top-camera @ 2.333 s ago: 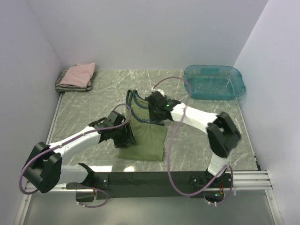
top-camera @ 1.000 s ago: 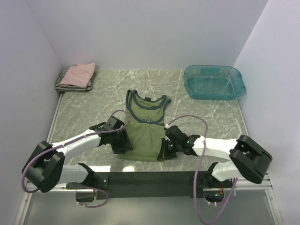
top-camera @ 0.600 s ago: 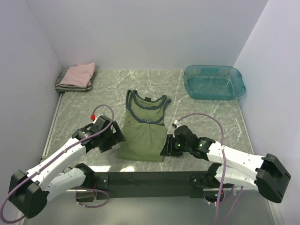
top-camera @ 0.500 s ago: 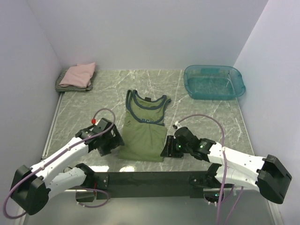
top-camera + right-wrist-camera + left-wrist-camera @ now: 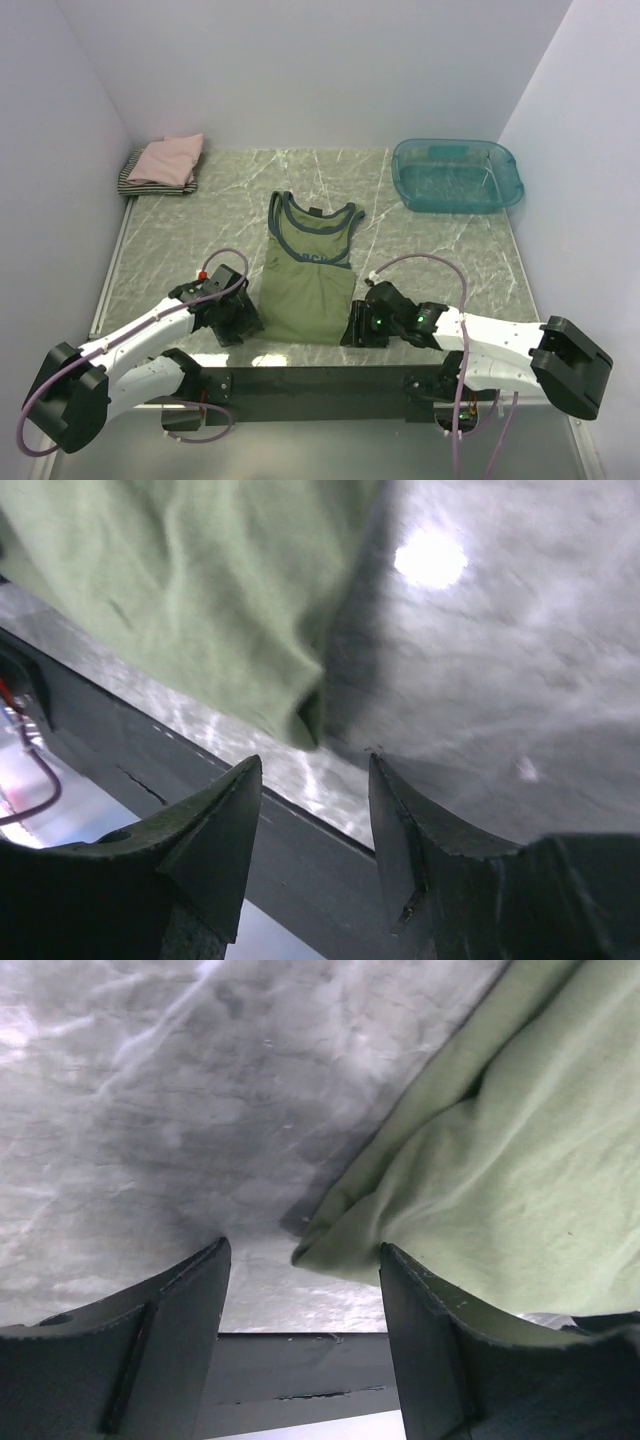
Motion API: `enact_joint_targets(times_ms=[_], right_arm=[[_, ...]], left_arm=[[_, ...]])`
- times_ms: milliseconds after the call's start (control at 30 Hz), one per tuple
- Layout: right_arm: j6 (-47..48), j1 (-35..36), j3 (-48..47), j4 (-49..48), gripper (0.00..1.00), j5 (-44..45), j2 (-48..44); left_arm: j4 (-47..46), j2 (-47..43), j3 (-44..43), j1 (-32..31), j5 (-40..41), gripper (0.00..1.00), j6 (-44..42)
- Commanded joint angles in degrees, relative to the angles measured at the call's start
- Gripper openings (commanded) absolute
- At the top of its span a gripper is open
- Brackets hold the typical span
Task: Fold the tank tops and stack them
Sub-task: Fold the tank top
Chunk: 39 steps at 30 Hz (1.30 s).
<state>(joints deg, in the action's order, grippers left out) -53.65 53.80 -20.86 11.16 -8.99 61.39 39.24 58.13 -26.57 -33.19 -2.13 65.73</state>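
Observation:
An olive-green tank top with navy trim lies flat in the middle of the marble table, straps toward the back. My left gripper hovers open at its near left corner; in the left wrist view that corner sits just ahead of the gap between the fingers. At the near right corner my right gripper stands open, nothing between its fingers. A folded pink tank top rests on a black-white striped one at the back left.
A see-through teal plastic tub stands at the back right. The black front rail runs along the table's near edge just in front of both grippers. Whitish walls enclose the table on three sides.
Both grippers let go of the green tank top, which now lies spread flat. The arms pulled back and lowered to its two near corners, jaws open.

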Motion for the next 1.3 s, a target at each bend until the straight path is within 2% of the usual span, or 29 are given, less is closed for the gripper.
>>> enact_joint_targets(times_ms=[0,467,633,733,767,867,1000,1133,1267], right_arm=[[-1.7,0.5,0.6,-4.9,0.55,1.5,2.0],[-3.7,0.8,0.3,-7.5,0.54,1.8,8.3],[-4.4,1.0,0.3,-7.8,0.50,2.8,10.5],[-4.2,1.0,-0.7,-6.5,0.42,4.4,11.0],[-3.7,1.0,-1.9,-4.8,0.27,4.9,11.2],[-2.5,1.0,-4.9,-1.9,0.00,6.4,11.4],[0.3,1.0,-8.0,4.9,0.00,7.1,7.5],[3.2,1.5,-9.7,8.4,0.00,3.7,4.5],[3.3,8.0,-11.5,11.2,0.00,3.1,1.9]], left_arm=[[-3.3,0.7,1.6,0.1,-1.4,0.68,0.7],[-12.3,3.7,5.2,-0.4,-3.3,0.53,1.1],[-13.8,4.4,6.1,-0.5,-3.4,0.41,1.3],[-14.0,4.4,5.5,-0.5,-2.9,0.29,0.5],[-13.6,4.4,5.0,-0.5,-2.4,0.20,-0.2],[-12.5,4.1,2.4,-0.6,-1.7,0.01,-1.5],[-8.2,1.6,-0.9,-1.3,-1.9,0.01,-3.1],[-2.8,-1.4,-2.8,-3.9,-4.1,0.01,-2.5],[2.1,-6.0,-2.8,-8.6,-5.4,0.01,0.6]])
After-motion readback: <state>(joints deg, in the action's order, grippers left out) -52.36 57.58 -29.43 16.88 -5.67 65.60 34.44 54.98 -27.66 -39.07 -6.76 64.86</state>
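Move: The tank top lies folded narrow, its hem towards the arms. Its left hem corner is about 3 cm right of the left hand, 1 cm ahead and 1 cm below. The neck label lies 30 cm ahead and 16 cm right of that hand. From the right hand, the right hem corner is roughly 3 cm left, 2 cm ahead and 1 cm below, with the table's front edge some 6 cm back, level sideways. Both open hands close in from the sides on the tank top's hem corners, skimming low over the table: the left goes some 3 cm right and a little forward, rolling about 10 degrees so its left side sinks, while the right goes some 3 cm left and a little forward, then dips about a centimetre. The fingers of both shut and pinch the two corners, and the hands then lift them about 3 cm, starting to draw them back towards the bases by a centimetre or two. ##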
